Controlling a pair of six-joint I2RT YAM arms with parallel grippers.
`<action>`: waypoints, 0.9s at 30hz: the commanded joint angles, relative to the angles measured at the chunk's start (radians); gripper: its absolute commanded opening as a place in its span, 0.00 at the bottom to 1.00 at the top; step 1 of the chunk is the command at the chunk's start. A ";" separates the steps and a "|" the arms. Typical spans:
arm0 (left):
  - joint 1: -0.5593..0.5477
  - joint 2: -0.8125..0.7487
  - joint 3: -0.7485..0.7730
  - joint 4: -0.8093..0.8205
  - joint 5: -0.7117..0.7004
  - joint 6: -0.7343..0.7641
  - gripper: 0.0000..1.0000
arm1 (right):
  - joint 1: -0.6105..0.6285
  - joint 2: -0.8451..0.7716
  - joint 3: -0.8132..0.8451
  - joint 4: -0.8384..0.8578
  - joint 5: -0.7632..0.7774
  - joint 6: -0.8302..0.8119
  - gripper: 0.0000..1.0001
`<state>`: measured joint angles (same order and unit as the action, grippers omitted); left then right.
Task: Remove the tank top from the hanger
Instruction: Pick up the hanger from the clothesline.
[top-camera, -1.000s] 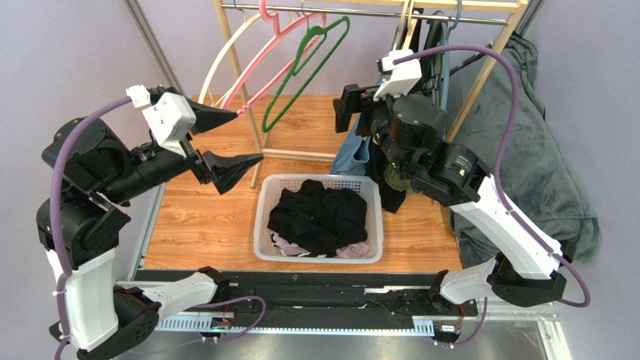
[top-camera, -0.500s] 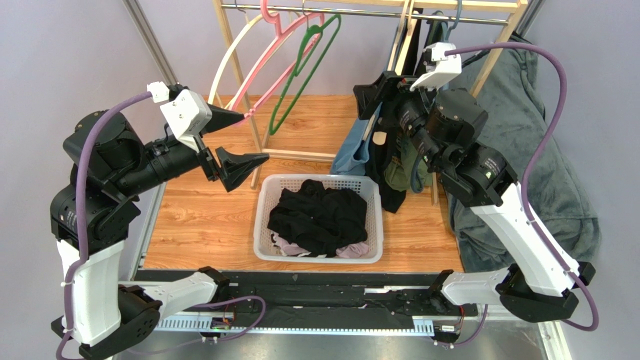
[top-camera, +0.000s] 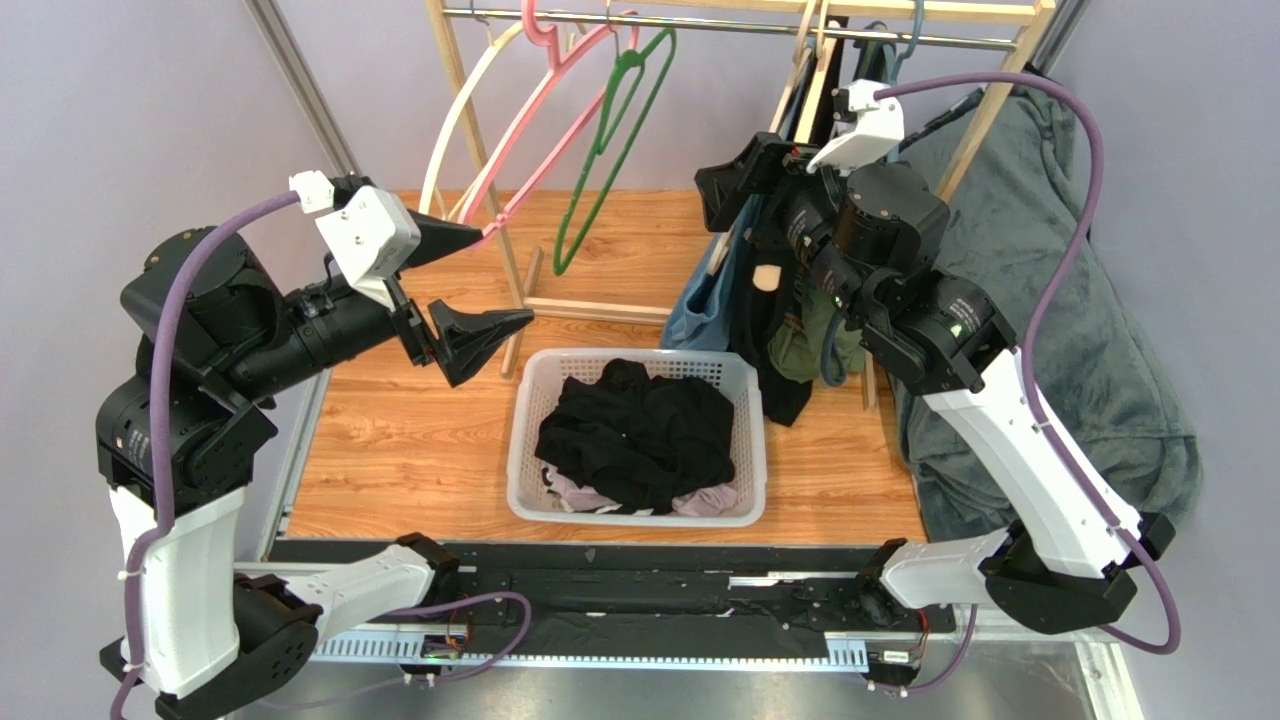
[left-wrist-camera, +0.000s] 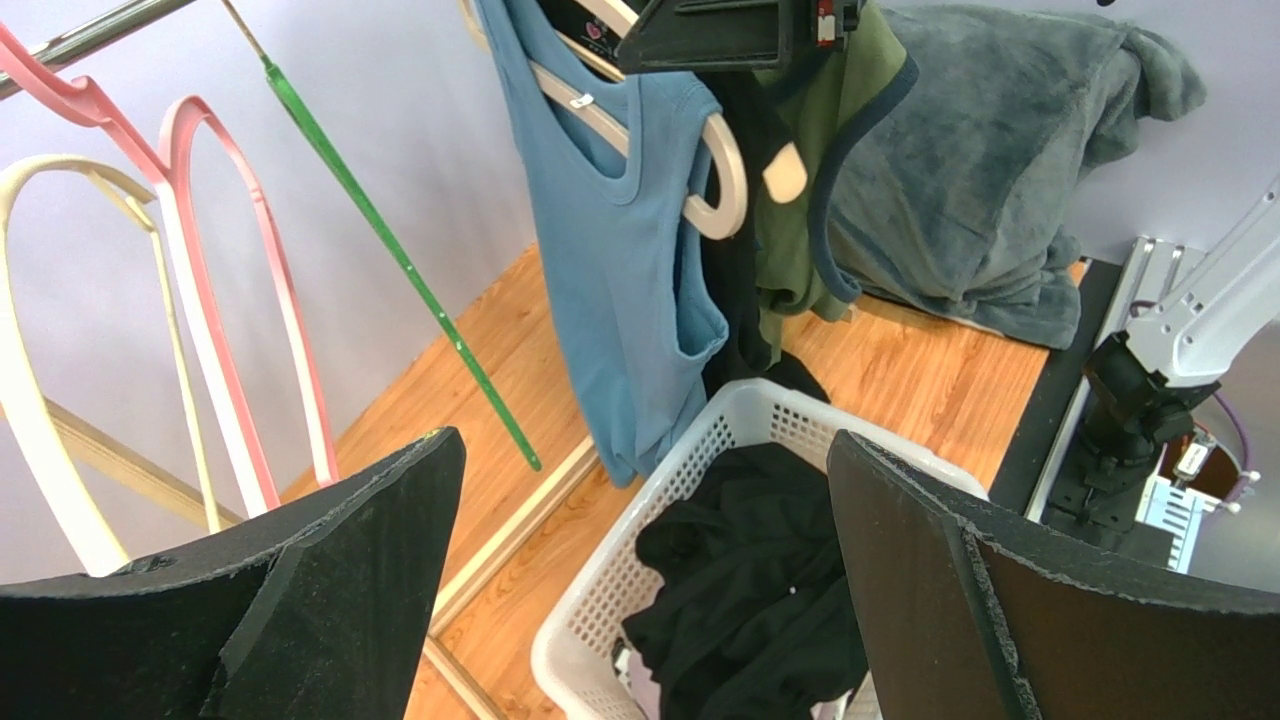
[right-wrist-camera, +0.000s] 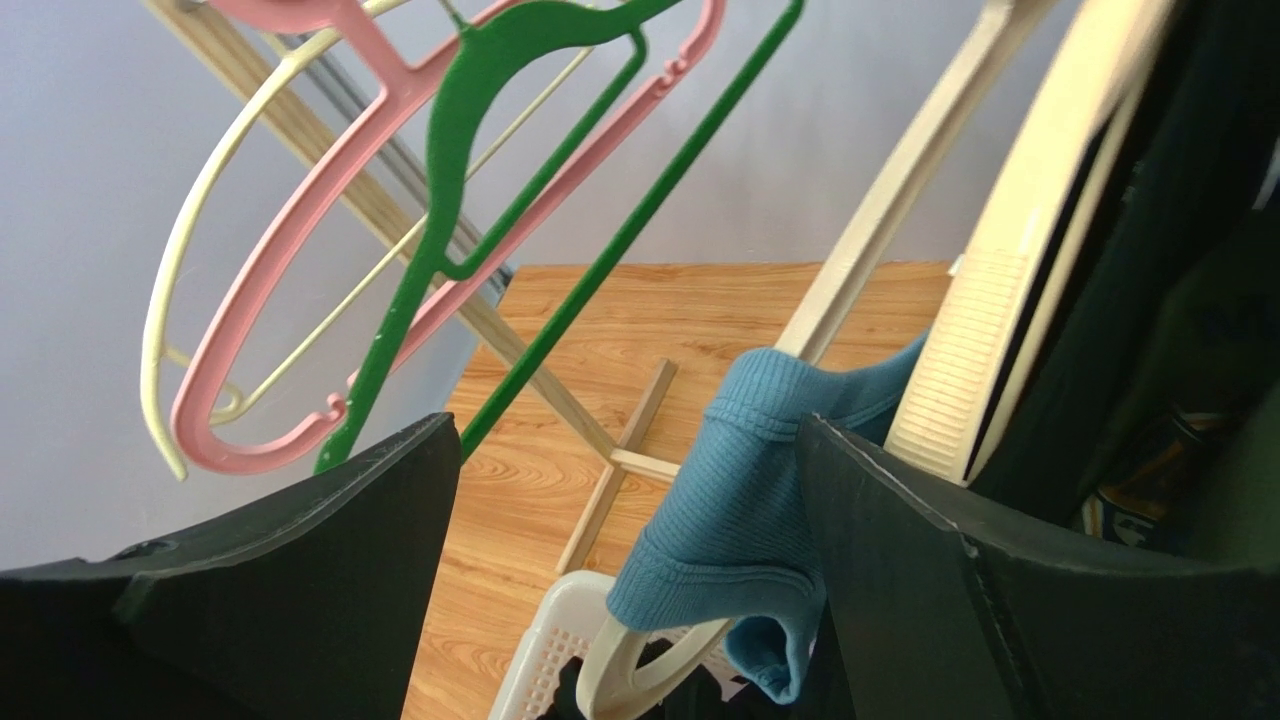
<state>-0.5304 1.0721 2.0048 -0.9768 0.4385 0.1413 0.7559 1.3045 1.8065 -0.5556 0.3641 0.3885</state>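
The blue tank top (top-camera: 703, 311) (left-wrist-camera: 637, 255) (right-wrist-camera: 769, 458) hangs on a cream hanger (left-wrist-camera: 726, 183) (right-wrist-camera: 980, 308) at the right end of the wooden rack. My right gripper (top-camera: 747, 168) (right-wrist-camera: 628, 425) is open, up beside the hanger's left shoulder. The blue strap and hanger arm lie close to its right finger, untouched by either finger. My left gripper (top-camera: 504, 276) (left-wrist-camera: 643, 440) is open and empty, left of the basket, facing the tank top from a distance.
A white basket (top-camera: 528, 435) (left-wrist-camera: 601, 623) of black clothes sits below the tank top. Empty cream, pink (top-camera: 529, 120) and green (top-camera: 609, 143) hangers hang left on the rack rail (top-camera: 751, 26). Dark and green garments (top-camera: 812, 338) hang behind the tank top. A grey blanket (top-camera: 1074, 315) lies right.
My right arm shifted a little right, near the tank top's hanger, then eased back left. My left arm shifted slightly right. The green hanger swung.
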 joint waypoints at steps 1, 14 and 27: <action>0.001 -0.001 0.009 0.004 0.003 0.014 0.99 | -0.004 -0.023 0.034 -0.053 0.140 0.044 0.89; 0.006 0.002 0.028 0.003 0.020 0.001 0.99 | -0.076 -0.131 -0.059 -0.125 0.306 0.012 0.91; 0.015 -0.009 0.020 0.003 0.034 -0.003 0.99 | -0.213 -0.122 -0.104 -0.061 0.003 -0.040 0.92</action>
<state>-0.5220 1.0706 2.0056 -0.9771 0.4522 0.1398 0.5518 1.1816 1.7306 -0.6819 0.5465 0.3737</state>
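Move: Just in front of the right hand, about 5 cm ahead, 2 cm to its left and some 12 cm below, hangs the near end of the blue tank top's hanger. The near end of the black top's wooden hanger is about 6 cm to the right of it, while the green hanger hangs empty some 12 cm ahead, 20 cm left and 5 cm below the hand. From the left hand, the blue hanger's near end is roughly 20 cm ahead, 31 cm right and 16 cm below. Sweeping to the right about 12 cm in front of the clothesline, the open right hand turns some 20 degrees clockwise, sinking only slightly before it stops. The near end of the blue tank top's hanger stays below and between its spread fingers, the left finger seeming to carry that side along; the fingers don't close. ##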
